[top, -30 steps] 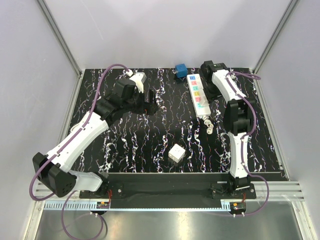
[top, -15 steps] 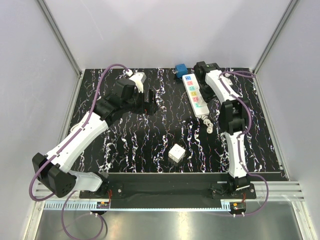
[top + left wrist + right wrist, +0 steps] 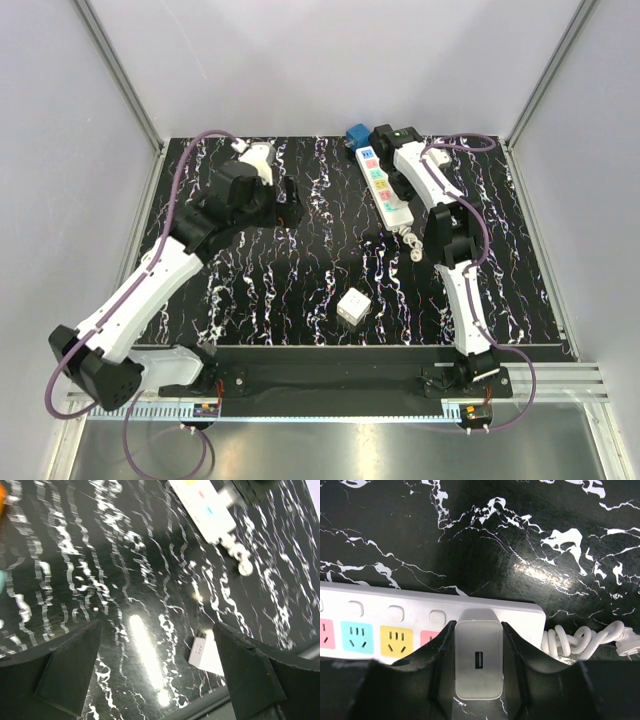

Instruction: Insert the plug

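Observation:
A white USB charger plug [image 3: 476, 665] sits between the fingers of my right gripper [image 3: 477, 625], which is shut on it. The plug's far end meets the top of the white power strip [image 3: 395, 615] at its cord end, just right of the pink socket [image 3: 429, 637]. Its prongs are hidden. From above, the strip [image 3: 380, 182] lies at the back right, with the right arm's wrist over it and the plug's end showing. My left gripper [image 3: 156, 627] hangs open above the table with nothing in it, at the back left [image 3: 288, 205].
The strip's coiled white cord [image 3: 580, 640] lies off its near end [image 3: 415, 245]. A white cube adapter [image 3: 352, 307] sits near the front edge and also shows in the left wrist view [image 3: 207, 655]. A blue block [image 3: 355, 135] rests behind the strip.
The right arm has shifted left with the plug, and the power strip has slid and turned left with it. The left arm has drawn back a little to the left.

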`<state>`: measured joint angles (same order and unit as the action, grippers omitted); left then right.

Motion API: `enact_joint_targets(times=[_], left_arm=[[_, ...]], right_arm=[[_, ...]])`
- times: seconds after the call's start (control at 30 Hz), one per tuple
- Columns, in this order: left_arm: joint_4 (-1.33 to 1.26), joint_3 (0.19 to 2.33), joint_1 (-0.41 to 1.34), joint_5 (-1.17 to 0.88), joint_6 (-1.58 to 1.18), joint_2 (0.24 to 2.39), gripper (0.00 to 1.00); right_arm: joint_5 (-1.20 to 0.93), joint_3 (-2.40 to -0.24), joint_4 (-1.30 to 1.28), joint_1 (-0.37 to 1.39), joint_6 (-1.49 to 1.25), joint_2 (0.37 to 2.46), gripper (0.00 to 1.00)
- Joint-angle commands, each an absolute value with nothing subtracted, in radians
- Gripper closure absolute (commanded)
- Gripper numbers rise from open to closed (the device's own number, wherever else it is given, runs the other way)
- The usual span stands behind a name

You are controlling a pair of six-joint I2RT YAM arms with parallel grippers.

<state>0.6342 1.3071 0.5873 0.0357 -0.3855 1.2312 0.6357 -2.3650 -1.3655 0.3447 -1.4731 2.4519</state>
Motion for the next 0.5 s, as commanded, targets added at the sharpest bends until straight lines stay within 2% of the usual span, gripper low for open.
enact_joint_targets(times=[0.0,0.2,0.47], left_arm=[[0.592,1.292,0.566,0.230,-0.432,1.152,0.01],[0.589,1.272,0.540,0.339,-0.469,1.080,0.01],[0.589,1.278,0.535,0.325,-0.469,1.097,0.01]], right_arm=[[0.666,-2.405,-1.568,0.376,-1.497,2.526,1.00],[0.669,-2.399,-1.583,0.396,-1.503,2.556,1.00],[0.701,-2.468,-1.582,0.422,-1.456,2.553,1.00]])
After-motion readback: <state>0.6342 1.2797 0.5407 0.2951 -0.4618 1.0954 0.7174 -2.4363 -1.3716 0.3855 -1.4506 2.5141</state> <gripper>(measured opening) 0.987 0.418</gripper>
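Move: The right gripper already pinches the white plug; the nearest, teal socket of the white power strip lies practically straight beneath it, some 4 cm down. The cord coil is about 9 cm back and 4 cm to the right, lower still; the blue cube stands at the strip's far end, roughly 20 cm ahead and 8 cm left. From the left hand that socket lies about 17 cm ahead, 29 cm right and 24 cm lower. Keep the right gripper's pinch on the plug and work it against the white power strip: ease about 1 cm forward and slightly down, then 1 cm left, leaning the wrist some 5 degrees so the fingertips point more to the right. Meanwhile swing the open, empty left gripper left, away from the strip, and a little up, turning it counter-clockwise. ##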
